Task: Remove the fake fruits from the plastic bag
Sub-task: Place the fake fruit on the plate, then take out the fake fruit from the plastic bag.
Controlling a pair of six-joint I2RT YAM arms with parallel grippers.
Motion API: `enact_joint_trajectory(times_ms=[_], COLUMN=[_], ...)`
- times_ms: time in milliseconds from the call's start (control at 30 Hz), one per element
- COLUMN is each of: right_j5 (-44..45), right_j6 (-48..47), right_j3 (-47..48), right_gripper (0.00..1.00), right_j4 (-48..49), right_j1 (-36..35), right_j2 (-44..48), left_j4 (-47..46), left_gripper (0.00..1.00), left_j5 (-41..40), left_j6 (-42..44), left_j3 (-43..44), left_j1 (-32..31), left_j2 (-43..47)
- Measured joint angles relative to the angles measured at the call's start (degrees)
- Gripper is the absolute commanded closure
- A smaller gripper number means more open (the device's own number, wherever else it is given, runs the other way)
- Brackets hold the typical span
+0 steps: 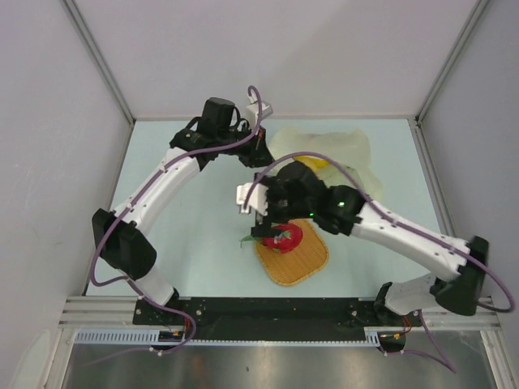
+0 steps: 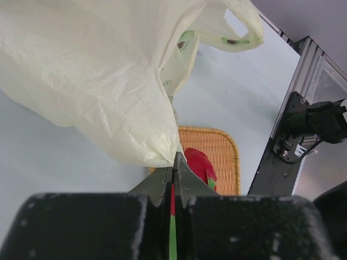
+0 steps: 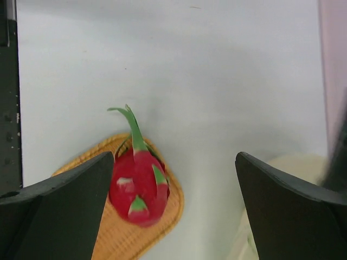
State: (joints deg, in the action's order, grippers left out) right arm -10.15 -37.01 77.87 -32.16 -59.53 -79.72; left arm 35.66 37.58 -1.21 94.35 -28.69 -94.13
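The plastic bag lies crumpled at the back of the table, pale cream and translucent. Something yellow shows through it. My left gripper is shut on the bag's left edge; in the left wrist view the film rises from the pinched jaws of that gripper. The red dragon fruit with green tips lies on the orange woven mat, outside the bag. My right gripper moves fast high above it, open. In the right wrist view the dragon fruit sits near the left finger of the gripper, untouched.
The mat lies in front of the bag, near the table's middle. Grey walls and metal posts close in the back and sides. The right arm's base stands at the near edge.
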Motion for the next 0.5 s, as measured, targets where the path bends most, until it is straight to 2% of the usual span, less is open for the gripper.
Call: enact_joint_trajectory(times_ms=[33, 133, 167, 233, 267, 333, 367, 500], right_j5=[-0.1, -1.2, -1.6, -2.6, -2.9, -3.5, -3.9, -5.8], right_j6=[1.0, 5.5, 7.3, 11.3, 13.4, 16.7, 17.7, 18.9], right_j3=[0.3, 0.5, 0.6, 0.6, 0.6, 0.6, 0.6, -0.5], right_gripper=[0.02, 0.16, 0.28, 0.43, 0.54, 0.64, 0.73, 0.76], right_j4=[-1.2, -4.6, -4.9, -4.6, -4.1, -3.0, -2.7, -1.6], right_j1=[0.9, 5.7, 8.3, 14.7, 18.2, 24.1, 25.9, 29.0], right_j2=[2.1, 7.8, 8.8, 9.2, 8.8, 7.0, 6.0, 1.4], left_j4=[0.1, 1.1, 1.4, 1.4, 1.4, 1.3, 1.3, 1.9], left_gripper=[0.99, 1.0, 1.0, 1.0, 1.0, 1.0, 1.0, 1.0], left_j5=[0.1, 0.5, 0.7, 1.7, 2.0, 2.8, 3.1, 3.7], left_j6=[-0.1, -0.3, -0.3, -0.3, -0.3, -0.3, -0.3, 0.1], left_j3=[0.0, 0.0, 0.0, -0.2, -0.2, -0.5, -0.5, -0.3], left_j1=[0.0, 0.0, 0.0, 0.0, 0.0, 0.0, 0.0, 0.0], left_j2=[-0.2, -0.9, -1.0, -0.9, -0.9, -0.8, -0.7, -0.4])
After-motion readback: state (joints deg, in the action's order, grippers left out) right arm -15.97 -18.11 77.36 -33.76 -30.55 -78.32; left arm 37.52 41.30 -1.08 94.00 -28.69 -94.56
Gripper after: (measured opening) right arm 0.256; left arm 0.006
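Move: The right hand is open and empty. The yellow fruit in the plastic bag lies about 30 cm ahead of it, 15 cm to its right and 18 cm below; the bag's near edge is some 21 cm ahead and 17 cm right. The dragon fruit sits nearly under it, 2 cm ahead, 4 cm right and 20 cm down, on the plate centred 1 cm ahead and 7 cm right. From the left hand, the yellow fruit is roughly 18 cm ahead, 15 cm right and 20 cm down. The empty right hand leaves the dragon fruit and plate and swings in a quick arc towards the bag, first right and rising about 4 cm, then also forward, and finally sinking back to its starting height, ending some 12 cm farther out and 12 cm to the right. On the way it turns about 35 degrees clockwise so that the fingers point more forward, tips further down, and narrows its wide-open fingers to about a quarter, while the left hand keeps its pinch on the bag, easing back slightly. ##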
